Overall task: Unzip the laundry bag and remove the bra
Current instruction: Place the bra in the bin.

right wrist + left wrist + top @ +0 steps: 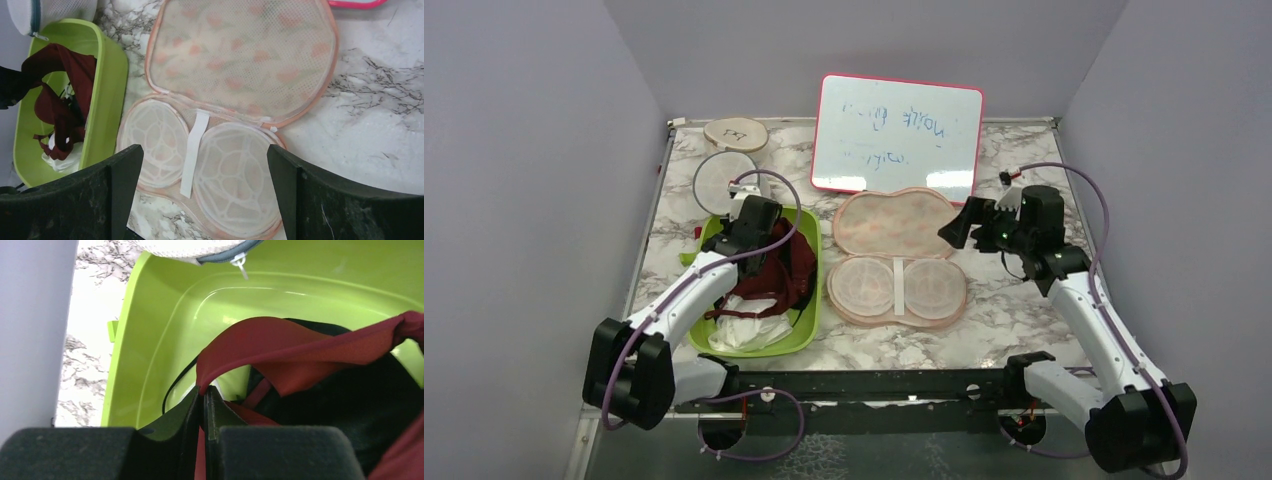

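The laundry bag (pixel 894 222) lies unzipped and spread open in the middle of the table. Its printed mesh lid (pixel 240 55) is folded back, and two round white cups (pixel 235 175) with a white strap show inside. The maroon bra (pixel 789 265) lies in the green tub (pixel 809 320). My left gripper (pixel 205 390) is shut on a fold of the bra (pixel 300 345) above the tub (pixel 150 340). My right gripper (pixel 202 150) hovers open over the bag's right side, holding nothing. In the top view the right gripper (pixel 954 228) sits just right of the bag.
A black garment (pixel 350 405) and a white cloth (pixel 749 330) lie in the tub. A round white mesh disc (pixel 724 180) and a tan disc (pixel 735 133) sit behind it. A whiteboard (pixel 896 133) leans at the back wall.
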You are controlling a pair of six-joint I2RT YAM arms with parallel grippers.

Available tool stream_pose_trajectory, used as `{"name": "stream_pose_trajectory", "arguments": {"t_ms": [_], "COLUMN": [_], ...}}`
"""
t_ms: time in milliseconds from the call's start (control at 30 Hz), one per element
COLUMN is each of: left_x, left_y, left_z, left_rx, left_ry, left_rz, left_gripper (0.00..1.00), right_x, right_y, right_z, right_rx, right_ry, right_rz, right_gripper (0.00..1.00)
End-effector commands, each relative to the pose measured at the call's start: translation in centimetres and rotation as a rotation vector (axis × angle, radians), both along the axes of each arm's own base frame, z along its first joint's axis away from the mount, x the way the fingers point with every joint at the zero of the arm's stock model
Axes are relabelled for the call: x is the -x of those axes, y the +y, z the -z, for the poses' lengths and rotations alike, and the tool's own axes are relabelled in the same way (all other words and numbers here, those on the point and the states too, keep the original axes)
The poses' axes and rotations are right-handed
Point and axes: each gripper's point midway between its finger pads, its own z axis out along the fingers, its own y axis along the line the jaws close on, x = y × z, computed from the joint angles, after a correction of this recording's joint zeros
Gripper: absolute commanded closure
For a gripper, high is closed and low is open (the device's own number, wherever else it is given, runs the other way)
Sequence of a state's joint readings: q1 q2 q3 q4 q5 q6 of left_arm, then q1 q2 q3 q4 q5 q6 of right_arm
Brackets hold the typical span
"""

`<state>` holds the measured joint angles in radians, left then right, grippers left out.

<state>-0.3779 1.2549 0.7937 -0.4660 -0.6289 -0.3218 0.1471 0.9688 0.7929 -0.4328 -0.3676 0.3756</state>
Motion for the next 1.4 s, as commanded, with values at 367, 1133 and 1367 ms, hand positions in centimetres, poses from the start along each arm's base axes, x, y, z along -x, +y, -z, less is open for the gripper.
{"name": "stream_pose_trajectory", "arguments": {"t_ms": [367,1133,1367], "left_x": [2.3,-0.7,-2.5], "left_y": [0.4,-7.5,-12.7], "left_z": [-2.6,-13.4,-12.8], "left_rx": [0.172,0.279,0.396], "left_ry": [-0.169,-0.383,-0.383], "left_rz": [-0.134,0.379,0.535], "left_gripper": [0.5,0.15,0.15], "right_x": [-2.4,-6.3,-5.3], "right_y": [1.0,-1.1,-1.3], "right_z": [1.9,5.0,4.7], "right_rx": [-0.047,-0.074,-0.046], "right_ry": [0.035,0.096,0.089], "right_rz": [-0.003,0.093,0.082], "right_gripper": [0.08,0.09,0.09]}}
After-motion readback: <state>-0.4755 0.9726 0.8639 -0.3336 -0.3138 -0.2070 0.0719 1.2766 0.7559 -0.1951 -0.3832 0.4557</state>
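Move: The closed fingers of my left hand still hold one end of the maroon bra over the left part of the green bin, whose middle lies about 8 cm back, 6 cm right and 7 cm below. Most of the bra hangs some 7 cm back and 8 cm right. The mesh canister is about 8 cm ahead, and the white cloth about 16 cm back and 4 cm right. From my right hand the bin's middle is roughly 35 cm left and 6 cm back. I let go of the bra, opening my left fingers nearly wide while easing back about 2 cm. Then I lift that hand straight up out of the bin, about 12 cm in all, and swing it some 9 cm to the right, fingertips tipping up and wrist turning clockwise about 20 degrees. My empty, open right hand sinks about 7 cm and reaches 5 cm forward. ##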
